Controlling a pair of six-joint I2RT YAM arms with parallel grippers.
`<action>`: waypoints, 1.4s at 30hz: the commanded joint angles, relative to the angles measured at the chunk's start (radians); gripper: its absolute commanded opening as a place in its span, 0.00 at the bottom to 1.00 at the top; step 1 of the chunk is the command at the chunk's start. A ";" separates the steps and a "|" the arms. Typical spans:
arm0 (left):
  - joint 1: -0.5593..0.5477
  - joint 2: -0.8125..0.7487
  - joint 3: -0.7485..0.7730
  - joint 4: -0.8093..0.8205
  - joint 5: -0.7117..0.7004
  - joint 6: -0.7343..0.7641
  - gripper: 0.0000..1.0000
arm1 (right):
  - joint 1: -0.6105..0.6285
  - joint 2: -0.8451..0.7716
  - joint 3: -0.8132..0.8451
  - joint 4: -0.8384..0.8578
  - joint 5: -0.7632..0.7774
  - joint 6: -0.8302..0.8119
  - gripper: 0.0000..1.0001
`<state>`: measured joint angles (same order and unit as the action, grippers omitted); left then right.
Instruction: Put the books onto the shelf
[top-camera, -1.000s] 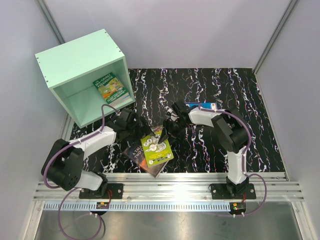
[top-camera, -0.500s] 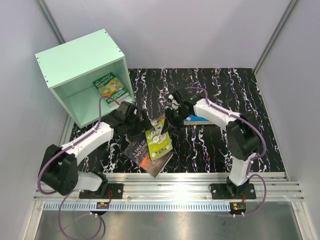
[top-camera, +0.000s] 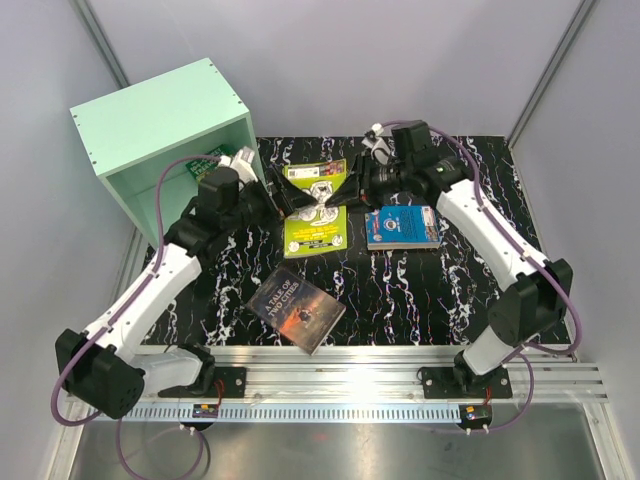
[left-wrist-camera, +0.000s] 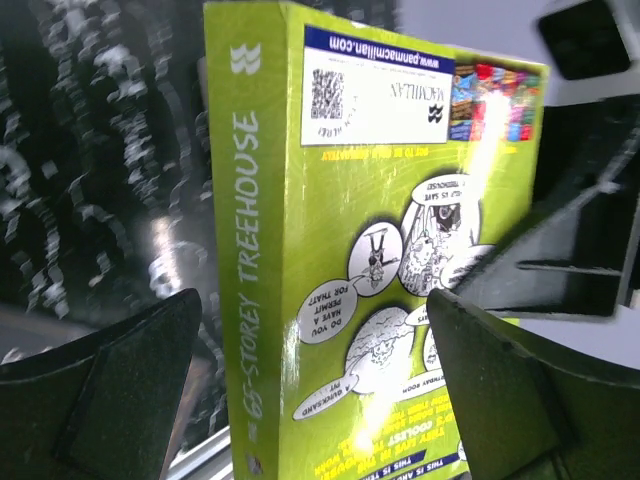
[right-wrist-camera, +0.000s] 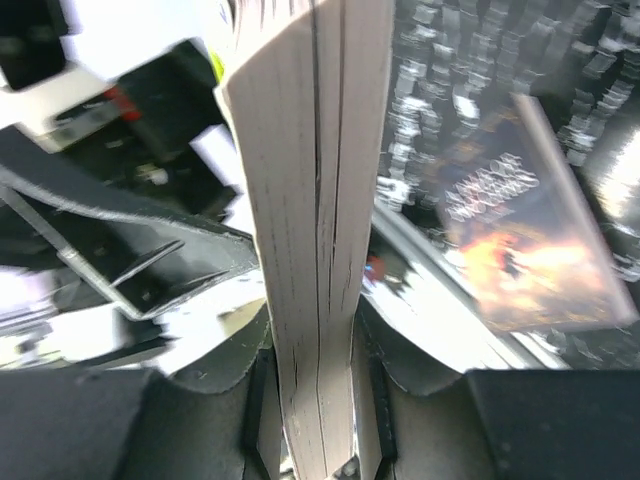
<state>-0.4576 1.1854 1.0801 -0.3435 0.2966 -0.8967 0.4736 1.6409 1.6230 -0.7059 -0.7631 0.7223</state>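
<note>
My right gripper (top-camera: 352, 185) is shut on the lime-green book (top-camera: 314, 208) and holds it off the table, tilted, in front of the mint-green shelf (top-camera: 150, 120). In the right wrist view the book's page edge (right-wrist-camera: 310, 200) runs up between the gripper's (right-wrist-camera: 315, 350) two pads. My left gripper (top-camera: 275, 195) is open at the book's left side. In the left wrist view its fingers (left-wrist-camera: 130, 385) stand wide on either side of the book (left-wrist-camera: 380, 250), with gaps showing. A green book (top-camera: 205, 160) lies inside the shelf, mostly hidden by my left arm.
A dark book (top-camera: 297, 308), also in the right wrist view (right-wrist-camera: 530, 250), lies flat near the table's front edge. A blue-orange book (top-camera: 402, 227) lies flat to the right of centre. The metal rail (top-camera: 330, 375) runs along the front.
My right gripper has lifted the lime-green book off the dark book and carried it back toward the shelf. My left arm has stretched back alongside it, still open.
</note>
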 joint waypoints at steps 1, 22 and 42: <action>0.028 -0.020 0.035 0.211 0.177 -0.050 0.99 | -0.010 -0.093 -0.017 0.239 -0.195 0.176 0.00; 0.066 0.006 0.244 0.143 0.323 0.018 0.58 | -0.023 -0.124 -0.091 0.408 -0.257 0.247 0.00; 0.091 0.033 0.469 -0.288 0.273 0.254 0.05 | -0.027 -0.119 -0.117 0.421 -0.254 0.247 0.00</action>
<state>-0.3855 1.2335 1.4765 -0.5884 0.5774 -0.7048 0.4622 1.5513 1.5105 -0.3119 -1.0122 0.9524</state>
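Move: The green book, held aloft by the right hand at its page edge, has its middle about 6 cm to the right of the left hand, 2 cm back and roughly level, and 4 cm to the left of the right hand, 2 cm back and 2 cm below. From the left hand, the shelf's opening is some 22 cm left, 10 cm ahead and 12 cm lower. Flat on the table, 26 cm down, the Tale of Two Cities book lies 12 cm back and straight below sideways, the blue book 11 cm ahead and 27 cm right. The left hand, wide open at the green book's spine side, edges a couple of centimetres right and climbs about 11 cm with the rising book, closing its fingers on the spine edge, easing them partly open and closing again while it turns clockwise, its tips lift, and it comes back 2 cm and left again. Meanwhile the right hand keeps its pinch on the page edge, lifts about 7 cm, mostly early on, draws back 2 cm and rolls its fingertips up nearly 20 degrees, bringing the spine side up to the left fingers. ##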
